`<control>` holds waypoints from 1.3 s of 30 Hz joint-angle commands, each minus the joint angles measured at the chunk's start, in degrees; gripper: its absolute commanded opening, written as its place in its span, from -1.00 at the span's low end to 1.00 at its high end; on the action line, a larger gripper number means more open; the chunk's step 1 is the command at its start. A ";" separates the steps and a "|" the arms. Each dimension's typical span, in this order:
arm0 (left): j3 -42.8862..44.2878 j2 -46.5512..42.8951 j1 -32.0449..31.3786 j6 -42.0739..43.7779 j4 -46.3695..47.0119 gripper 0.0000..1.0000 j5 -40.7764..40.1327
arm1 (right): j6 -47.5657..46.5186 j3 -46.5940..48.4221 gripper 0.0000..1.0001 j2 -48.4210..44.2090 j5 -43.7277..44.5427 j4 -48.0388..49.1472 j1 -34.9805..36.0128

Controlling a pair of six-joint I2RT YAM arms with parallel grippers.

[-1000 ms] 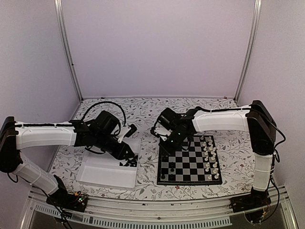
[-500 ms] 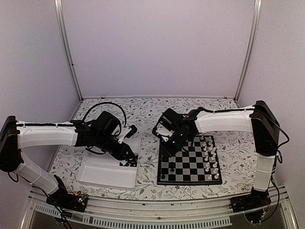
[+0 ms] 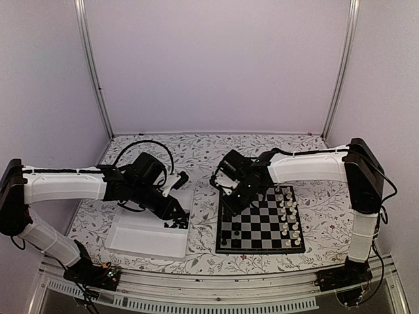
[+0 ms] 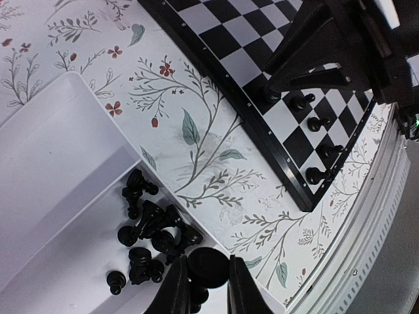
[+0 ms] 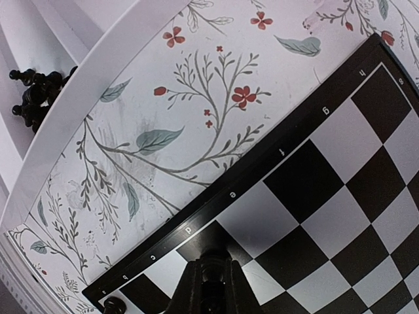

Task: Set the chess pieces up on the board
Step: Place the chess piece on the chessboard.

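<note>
The board (image 3: 260, 220) lies right of centre, with white pieces (image 3: 288, 216) along its right side and a few black pieces (image 3: 224, 242) near its left edge. My left gripper (image 3: 175, 219) is over the right end of the white tray (image 3: 141, 241). In the left wrist view it (image 4: 207, 280) is shut on a black chess piece (image 4: 208, 264), above a pile of black pieces (image 4: 147, 232). My right gripper (image 3: 230, 208) is over the board's left edge. In the right wrist view it (image 5: 208, 288) is shut on a black chess piece (image 5: 209, 275), over the dark d square of the board (image 5: 327, 170).
The tray's rim (image 5: 85, 85) runs close beside the board, with a strip of floral tablecloth (image 4: 196, 144) between them. Several black pieces (image 4: 315, 175) stand along the board's near corner. Metal frame posts (image 3: 91, 72) stand at the back.
My right gripper has moved only slightly with its piece, over the board's left edge. My left gripper has barely moved.
</note>
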 commanded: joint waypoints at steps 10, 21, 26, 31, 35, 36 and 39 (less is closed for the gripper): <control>0.62 0.23 0.53 -0.13 1.08 -0.93 0.81 | 0.74 0.52 -0.85 0.44 2.19 1.10 0.39; 0.62 0.59 0.51 -0.39 1.93 -0.93 0.93 | 0.33 0.94 -0.73 0.67 1.14 1.39 0.51; 0.37 0.85 0.53 -0.64 2.43 -0.93 1.14 | 0.15 0.85 -0.65 0.64 0.33 1.11 0.51; 0.39 1.20 0.53 -0.60 2.76 -0.93 1.30 | 0.13 1.28 -0.52 0.85 -0.40 0.75 0.51; 1.15 1.52 0.53 -0.17 2.28 -0.93 1.07 | 0.53 4.39 -0.31 -0.82 -0.29 -1.27 0.55; 1.41 1.48 0.60 -0.10 2.01 -0.93 0.94 | 0.74 5.66 -0.25 -1.55 -0.20 -1.98 0.51; 2.57 1.41 0.70 -0.15 1.70 -0.94 0.90 | 0.69 9.27 -0.17 -4.81 -0.60 -3.22 0.42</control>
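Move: The right hand holds a black chess piece over its spot: the dark fourth square of the board's left-hand column, right under the fingers, the square's middle some 3 cm down. A black pawn stands about 3 cm back and 3 cm right of that square, and the near corner piece roughly 10 cm back, straight in line. From the left hand, over the tray, that square lies some 16 cm right, about 3 cm ahead and 7 cm lower. The right fingers open, letting go of the black piece on its square, then rise about 2 cm, drifting left. ##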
